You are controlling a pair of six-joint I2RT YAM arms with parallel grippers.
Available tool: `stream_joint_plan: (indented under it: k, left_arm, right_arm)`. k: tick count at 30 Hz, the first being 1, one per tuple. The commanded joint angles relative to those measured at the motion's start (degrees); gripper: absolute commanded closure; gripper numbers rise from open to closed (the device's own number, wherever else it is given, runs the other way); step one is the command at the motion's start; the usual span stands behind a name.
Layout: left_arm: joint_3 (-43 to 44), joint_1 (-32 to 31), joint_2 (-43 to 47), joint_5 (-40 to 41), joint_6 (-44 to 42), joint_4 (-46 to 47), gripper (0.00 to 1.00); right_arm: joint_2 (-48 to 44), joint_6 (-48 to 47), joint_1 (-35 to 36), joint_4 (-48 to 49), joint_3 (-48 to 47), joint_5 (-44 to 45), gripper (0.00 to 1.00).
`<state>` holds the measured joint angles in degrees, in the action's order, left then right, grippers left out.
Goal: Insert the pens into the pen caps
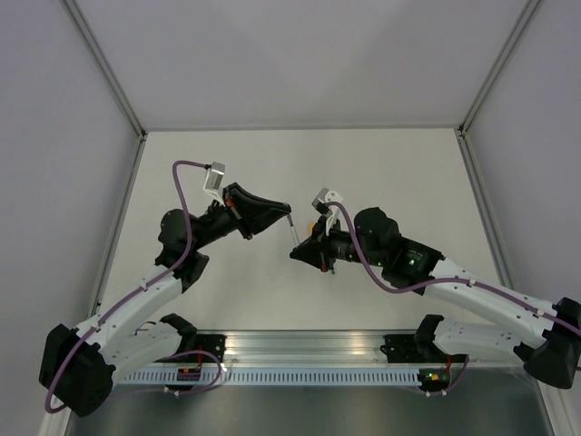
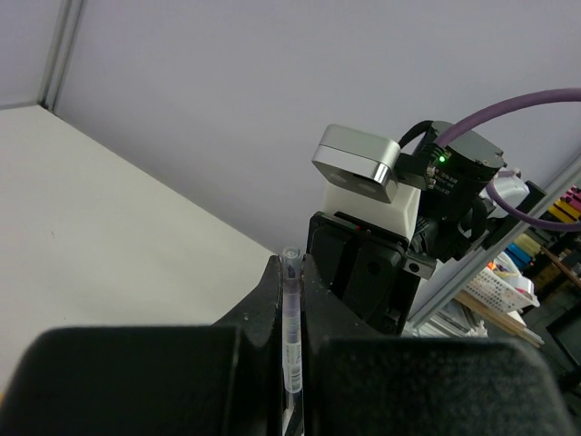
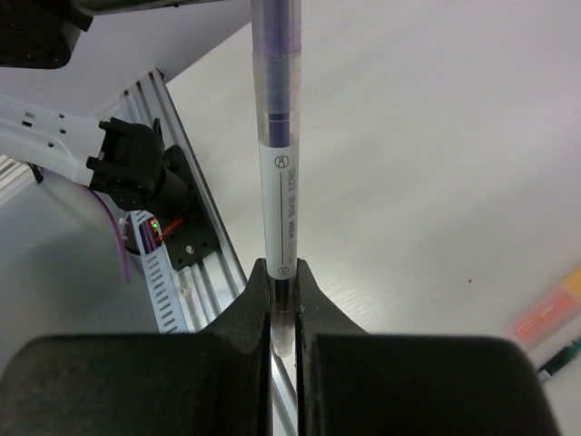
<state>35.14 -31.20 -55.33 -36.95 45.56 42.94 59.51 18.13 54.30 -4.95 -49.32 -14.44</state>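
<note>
A pale grey-white pen (image 1: 292,230) with a purple core spans the gap between both grippers above the table's middle. My right gripper (image 3: 283,268) is shut on its lower end, and the labelled barrel (image 3: 280,182) rises straight up from the fingers. My left gripper (image 2: 290,263) is shut on the other end, a translucent tube (image 2: 290,318) with purple inside. Whether that end is a pen cap I cannot tell. From above, the left gripper (image 1: 286,211) and right gripper (image 1: 298,252) nearly meet. An orange-pink pen (image 3: 545,318) and a dark green pen (image 3: 563,354) lie on the table.
An aluminium rail (image 1: 309,350) runs along the near table edge by the arm bases and also shows in the right wrist view (image 3: 182,263). The right arm's wrist camera (image 2: 359,159) sits just beyond the left fingers. Enclosure walls and frame posts (image 1: 113,77) surround the white table.
</note>
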Motion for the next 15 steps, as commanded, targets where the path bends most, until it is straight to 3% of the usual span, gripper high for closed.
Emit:
stream_joint_plan:
  k: [1, 9, 12, 15]
  left_arm:
    - [-3.14, -1.41, -0.3, -9.11, 0.76, -6.11, 0.98]
    - [-4.64, -1.49, -0.39, -8.58, -0.03, -4.79, 0.98]
    - [-1.84, -1.32, 1.8, -5.69, -3.01, -10.75, 0.98]
    - [2.03, -1.06, 4.25, -0.24, -4.87, -15.86, 0.68]
  right_arm:
    - [0.08, -1.08, -1.13, 13.74, -8.59, 9.33, 1.0]
    - [2.81, -3.01, -1.13, 11.19, -15.36, 10.13, 1.0]
    - [4.56, -1.96, -1.13, 10.66, -14.85, 5.49, 1.0]
    - [4.66, -1.78, -1.04, 10.66, -10.9, 2.58, 1.0]
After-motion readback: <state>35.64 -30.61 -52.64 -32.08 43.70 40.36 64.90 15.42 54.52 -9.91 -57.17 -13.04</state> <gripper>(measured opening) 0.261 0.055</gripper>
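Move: The pen stands nearly upright between the two hands. Its middle is about 5 cm below and 2 cm back from the left hand, which already pinches the upper end, and about 5 cm above and 2 cm ahead of the right hand, which already pinches it near the lower end. The orange-and-pink marker lies on the table some 26 cm ahead, 7 cm right and 25 cm below the right hand; the teal pen lies some 20 cm ahead, 11 cm right of that hand. Still pinching the upright pen one above the other, both hands carry it together about 2 cm forward, up and a little left, each staying at its own end while the left wrist turns some 5 degrees counter-clockwise. Right at the end the left fingers begin to part and let go of the pen's upper end, while the right hand keeps its closed grip near the lower end and does not open. ##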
